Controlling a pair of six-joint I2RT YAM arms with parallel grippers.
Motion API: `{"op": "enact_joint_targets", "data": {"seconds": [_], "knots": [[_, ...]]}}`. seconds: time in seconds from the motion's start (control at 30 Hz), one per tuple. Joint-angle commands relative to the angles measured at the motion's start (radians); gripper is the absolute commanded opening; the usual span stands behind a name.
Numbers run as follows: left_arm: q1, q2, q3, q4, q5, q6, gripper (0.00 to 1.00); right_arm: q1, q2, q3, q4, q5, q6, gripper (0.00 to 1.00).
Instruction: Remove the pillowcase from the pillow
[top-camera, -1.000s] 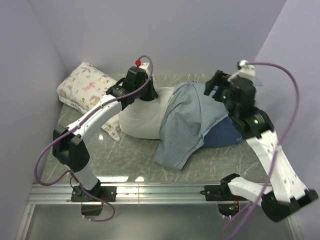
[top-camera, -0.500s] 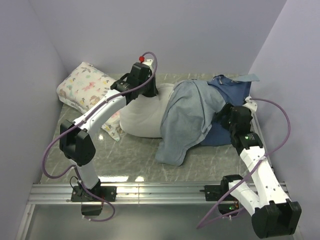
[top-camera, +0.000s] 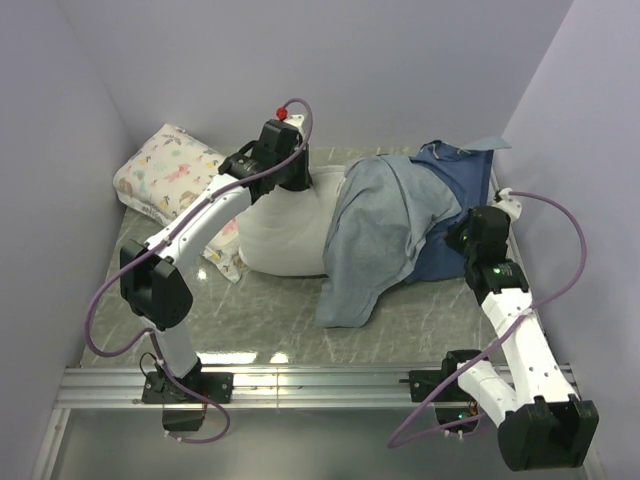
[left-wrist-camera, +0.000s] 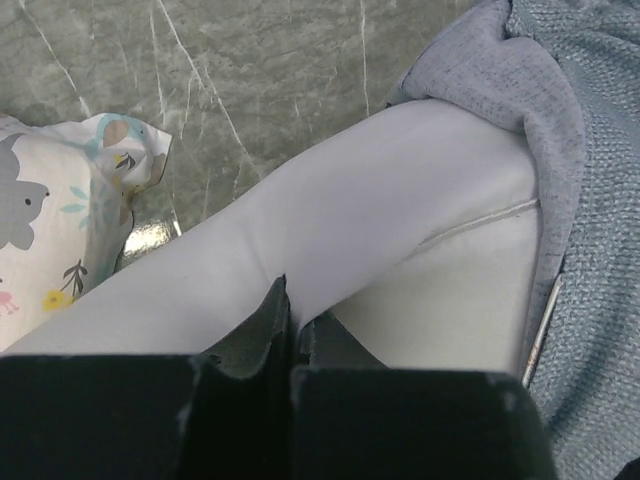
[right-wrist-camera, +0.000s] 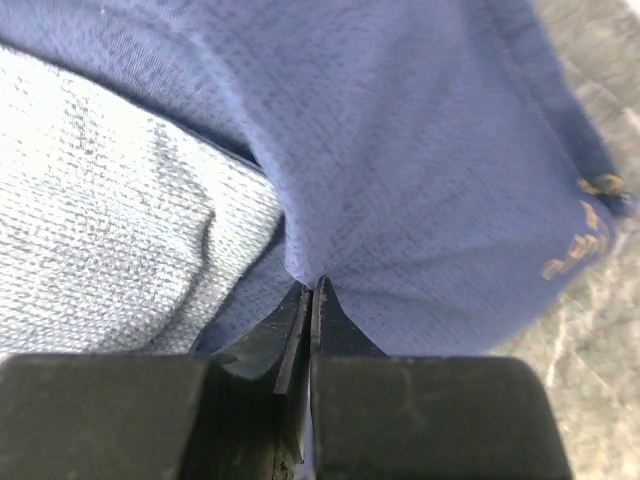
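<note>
The plain white pillow (top-camera: 285, 235) lies mid-table, its left half bare. The blue pillowcase (top-camera: 385, 235) is turned partly inside out: its paler inner side drapes over the pillow's right half, and the navy side (top-camera: 465, 175) bunches at the back right. My left gripper (top-camera: 293, 185) is shut on a fold of the white pillow (left-wrist-camera: 330, 230) at its far left end. My right gripper (top-camera: 458, 238) is shut on the navy pillowcase fabric (right-wrist-camera: 420, 170) at the right, low near the table.
A smaller floral-print pillow (top-camera: 170, 172) lies at the back left against the wall; its corner shows in the left wrist view (left-wrist-camera: 70, 215). Lilac walls close in the left, back and right. The grey marbled table top (top-camera: 250, 310) lies in front of the pillow.
My right arm has swung down from above the pillowcase to low at the right, drawing the navy fabric rightward and back. The left gripper stayed on the pillow, shifting slightly right.
</note>
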Motion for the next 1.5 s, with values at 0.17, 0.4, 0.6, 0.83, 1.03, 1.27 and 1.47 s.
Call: {"op": "enact_joint_targets", "data": {"seconds": [0.17,0.4,0.6,0.83,1.03,1.27,1.47], "knots": [[0.167,-0.149,0.137,-0.137,-0.082,-0.002,0.00,-0.223,0.021,0.208,-0.140,-0.008,-0.039,0.00],[0.350,-0.312,0.100,-0.121,-0.038,-0.057,0.00,-0.361,0.052,0.276,-0.166,-0.090,-0.023,0.00],[0.448,-0.363,0.108,-0.134,-0.028,-0.083,0.00,-0.391,0.077,0.284,-0.161,-0.120,0.007,0.00],[0.427,-0.377,0.019,-0.003,0.226,-0.182,0.00,-0.431,0.083,0.328,-0.172,-0.147,0.030,0.00],[0.460,-0.373,0.139,-0.091,0.053,-0.154,0.00,-0.434,0.090,0.348,-0.187,-0.099,0.045,0.00],[0.681,-0.393,0.249,-0.088,0.105,-0.235,0.00,-0.467,0.106,0.354,-0.197,-0.119,0.060,0.00],[0.721,-0.389,0.186,-0.018,0.261,-0.243,0.00,-0.468,0.101,0.307,-0.145,-0.192,0.062,0.00]]}}
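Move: The left gripper already holds the bare pillow near its far edge; the pillowcase bunched over the pillow's other end has its middle about 22 cm to this hand's right, 8 cm back and 17 cm below, and the patterned pillow lies some 24 cm left, level ahead and 19 cm below. The right gripper, already shut on the blue cloth, has the pillowcase's middle about 11 cm left, 1 cm ahead and 12 cm below. Keep both grippers shut and pull them apart: haul the left one about 22 cm left and 17 cm up with the bare pillow, away from the pillowcase, easing back slightly midway and turning some 20 degrees counter-clockwise. Meanwhile draw the right one up about 7 cm and out to the right by a similar amount, then let it come back a couple of centimetres left, still gripping the blue cloth. ##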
